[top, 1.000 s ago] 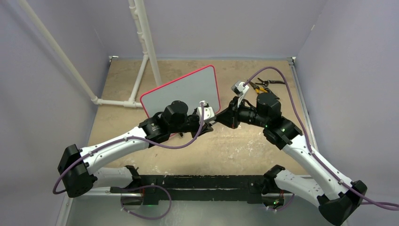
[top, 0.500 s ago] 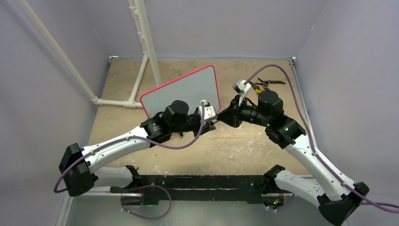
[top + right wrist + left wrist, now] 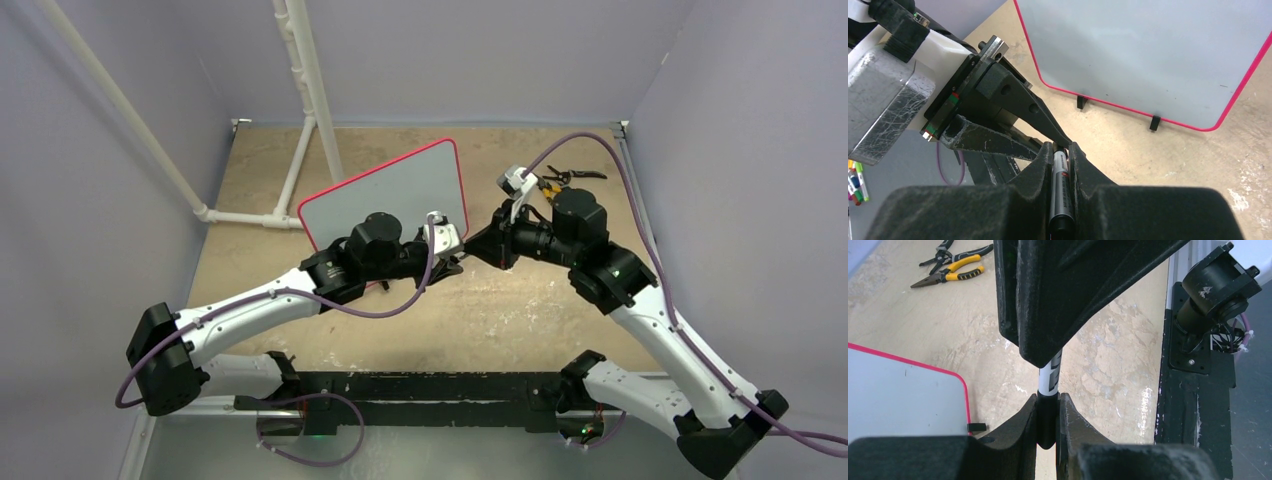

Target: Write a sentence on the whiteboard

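Observation:
The whiteboard (image 3: 400,190) stands tilted on two small black feet, pale grey with a red-pink rim. Its face (image 3: 1148,55) is bare and no sentence shows on it. In front of its right corner the two grippers meet tip to tip over the table. A marker (image 3: 1053,372) with a white and grey barrel runs between them. My left gripper (image 3: 1048,397) is shut on its black cap end. My right gripper (image 3: 1061,147) is shut along the barrel (image 3: 1060,190). From above, the left gripper (image 3: 455,262) and right gripper (image 3: 478,250) almost touch.
Yellow-handled pliers (image 3: 560,182) and a second pair lie at the back right of the table. A white pipe frame (image 3: 300,100) rises at the back left. Coloured markers (image 3: 855,182) lie off to one side. A black base rail (image 3: 420,395) runs along the near edge.
The right arm's elbow and wrist have drifted slightly right. Both grippers stay shut on the marker at the same spot; the left arm has barely moved.

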Controlling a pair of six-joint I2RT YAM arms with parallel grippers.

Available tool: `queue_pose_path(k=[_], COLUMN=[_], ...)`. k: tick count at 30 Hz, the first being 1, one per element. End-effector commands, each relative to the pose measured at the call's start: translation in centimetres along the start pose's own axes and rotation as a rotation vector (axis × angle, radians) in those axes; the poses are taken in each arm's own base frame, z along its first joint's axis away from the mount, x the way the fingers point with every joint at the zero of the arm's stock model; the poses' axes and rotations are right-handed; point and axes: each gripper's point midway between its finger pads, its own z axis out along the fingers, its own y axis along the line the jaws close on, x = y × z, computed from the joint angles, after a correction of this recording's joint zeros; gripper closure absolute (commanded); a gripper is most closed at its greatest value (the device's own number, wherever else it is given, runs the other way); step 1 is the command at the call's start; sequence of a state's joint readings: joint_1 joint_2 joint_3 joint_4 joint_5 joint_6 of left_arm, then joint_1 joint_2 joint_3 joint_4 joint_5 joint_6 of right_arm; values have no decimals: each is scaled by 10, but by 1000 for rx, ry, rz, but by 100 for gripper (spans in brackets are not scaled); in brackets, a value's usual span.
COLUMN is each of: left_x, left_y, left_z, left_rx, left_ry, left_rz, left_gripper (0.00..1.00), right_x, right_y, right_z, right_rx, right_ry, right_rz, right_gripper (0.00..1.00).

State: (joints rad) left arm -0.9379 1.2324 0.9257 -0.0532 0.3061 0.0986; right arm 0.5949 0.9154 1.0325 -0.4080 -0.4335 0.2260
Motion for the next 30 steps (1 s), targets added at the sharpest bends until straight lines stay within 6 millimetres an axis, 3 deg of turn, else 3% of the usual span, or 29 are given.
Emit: queue_pose_path(k=[1,7,14,30], left_x=[106,96,96,124], left_y=[10,-12,-20,-5], left_z=[-27,-29,-32,-32], left_rx=[-107,-50,-54,-137], left_ry=[375,302,270,345], left_rz=[-114,-73,-33,27], left_gripper=[100,100,100,100], right_x=[-90,-85,-96,-129], right_y=[30,34,43,64], right_z=[-46,-45,-54,-86], right_rx=[-13,-35,-53,-53], right_ry=[-277,-198,-202,-271], right_rz=[-171,-189,-207,-290], right_gripper=[100,100,100,100])
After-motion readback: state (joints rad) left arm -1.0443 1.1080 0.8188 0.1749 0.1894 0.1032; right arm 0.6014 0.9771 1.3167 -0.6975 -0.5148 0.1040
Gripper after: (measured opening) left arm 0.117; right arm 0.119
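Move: Both hands already hold the marker: the left pinches its black cap, which lies about 4 cm left of the right hand. The whiteboard's middle is roughly 8 cm ahead of the left hand, 16 cm to its left and 15 cm below. The pliers lie some 14 cm ahead of the right hand, 25 cm to its right and 26 cm below. Still pinching cap and barrel, both hands rise together about 5 cm and draw back some 2 cm. ##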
